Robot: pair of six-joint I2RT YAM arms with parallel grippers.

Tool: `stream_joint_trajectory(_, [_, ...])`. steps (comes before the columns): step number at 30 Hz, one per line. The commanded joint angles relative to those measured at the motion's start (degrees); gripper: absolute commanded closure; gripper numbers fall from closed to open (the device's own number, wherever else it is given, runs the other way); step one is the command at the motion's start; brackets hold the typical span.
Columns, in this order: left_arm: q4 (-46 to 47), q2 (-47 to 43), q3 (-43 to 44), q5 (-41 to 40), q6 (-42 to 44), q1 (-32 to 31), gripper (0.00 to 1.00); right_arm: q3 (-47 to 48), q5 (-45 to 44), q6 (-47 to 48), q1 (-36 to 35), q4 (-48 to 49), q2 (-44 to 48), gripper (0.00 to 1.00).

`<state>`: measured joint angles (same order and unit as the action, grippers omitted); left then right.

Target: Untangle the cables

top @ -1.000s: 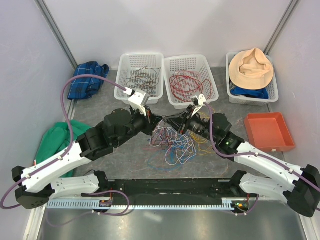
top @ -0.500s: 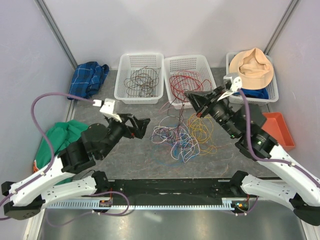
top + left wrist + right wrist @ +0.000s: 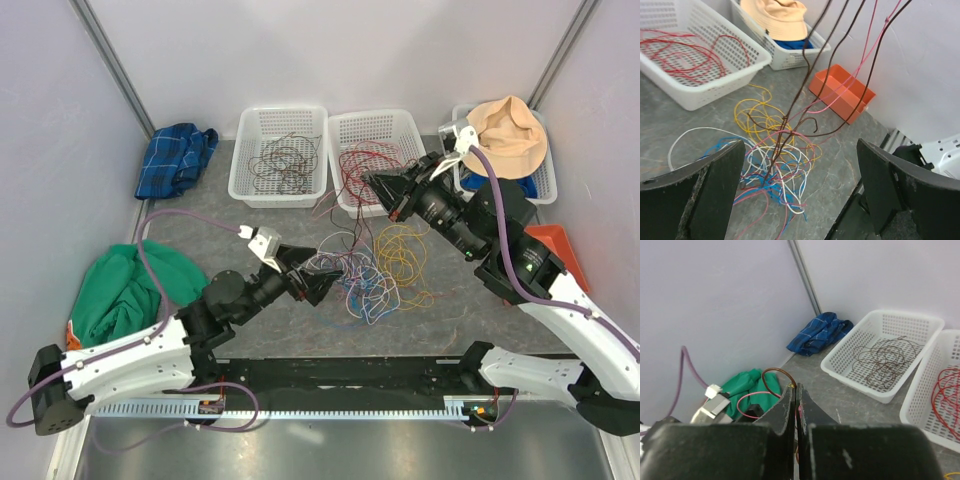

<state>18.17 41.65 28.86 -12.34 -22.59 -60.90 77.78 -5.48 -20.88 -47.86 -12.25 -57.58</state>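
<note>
A tangle of blue, white, pink and purple cables point(image 3: 362, 278) lies mid-table, with yellow loops point(image 3: 405, 250) beside it. My right gripper point(image 3: 374, 184) hangs above the red-cable basket, shut on a dark brown cable point(image 3: 776, 374) and a pink cable point(image 3: 746, 399). In the right wrist view these loop out past the closed tips of that gripper point(image 3: 796, 389). The same strands point(image 3: 837, 55) rise taut from the pile point(image 3: 775, 165). Well above the table at the tangle's left edge is my left gripper point(image 3: 314, 286), seen from its wrist as the left gripper point(image 3: 800, 200) open wide, nothing between its fingers point(image 3: 715, 190).
Three white baskets stand at the back: one with brown cables point(image 3: 245, 178), one with red cables point(image 3: 350, 200), one with a tan hat point(image 3: 508, 132). An orange tray point(image 3: 560, 268) sits at the right, a blue cloth point(image 3: 178, 158) and a green cloth point(image 3: 125, 290) at the left.
My right gripper shut on brown and pink strands in the tangle and lifted them up and back. My left gripper opened, drew away to the left, then came down toward the tangle's left edge.
</note>
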Motion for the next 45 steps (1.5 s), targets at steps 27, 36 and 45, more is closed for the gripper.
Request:
stream_joint_trajectory(27, [35.5,31.0,7.4,-9.8,6.5,-0.1,0.46,3.5,8.1,-6.5,0.0,-1.6,4.5,1.00])
stream_joint_trajectory(36, [21.0,32.1,2.2,-19.3,-6.4,-0.1,0.85,12.7,5.8,-3.0,0.0,-7.1,3.7,1.00])
stream_joint_trajectory(45, [-3.7,26.2,-2.7,-22.9,-20.8,-0.2,0.80,14.7,3.9,-1.7,0.0,-7.9,2.9,1.00])
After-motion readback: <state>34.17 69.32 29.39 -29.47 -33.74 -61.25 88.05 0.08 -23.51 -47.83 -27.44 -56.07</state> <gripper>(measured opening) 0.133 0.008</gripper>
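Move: The brown and pink strands hang from the shut right fingers. The stretch the open left hand goes for is about 7 cm ahead of it and 6 cm to its right, level with it; from the right hand it is roughly 18 cm below, 2 cm ahead and 3 cm left. From the left hand, the white-blue pile lies some 9 cm ahead, 9 right, 24 below, and the yellow cable 15 ahead, 17 right, at table height too. The left fingers close around the hanging brown and pink strands and pinch them, after the hand has bobbed up a little and travelled about 7 cm forward and 6 cm right. It then draws them some 9 cm down towards the pile, easing back left, with its fingers tipping down and swinging counter-clockwise. The right hand keeps its grip above, backing off about 5 cm and rising a little before sinking slightly. ##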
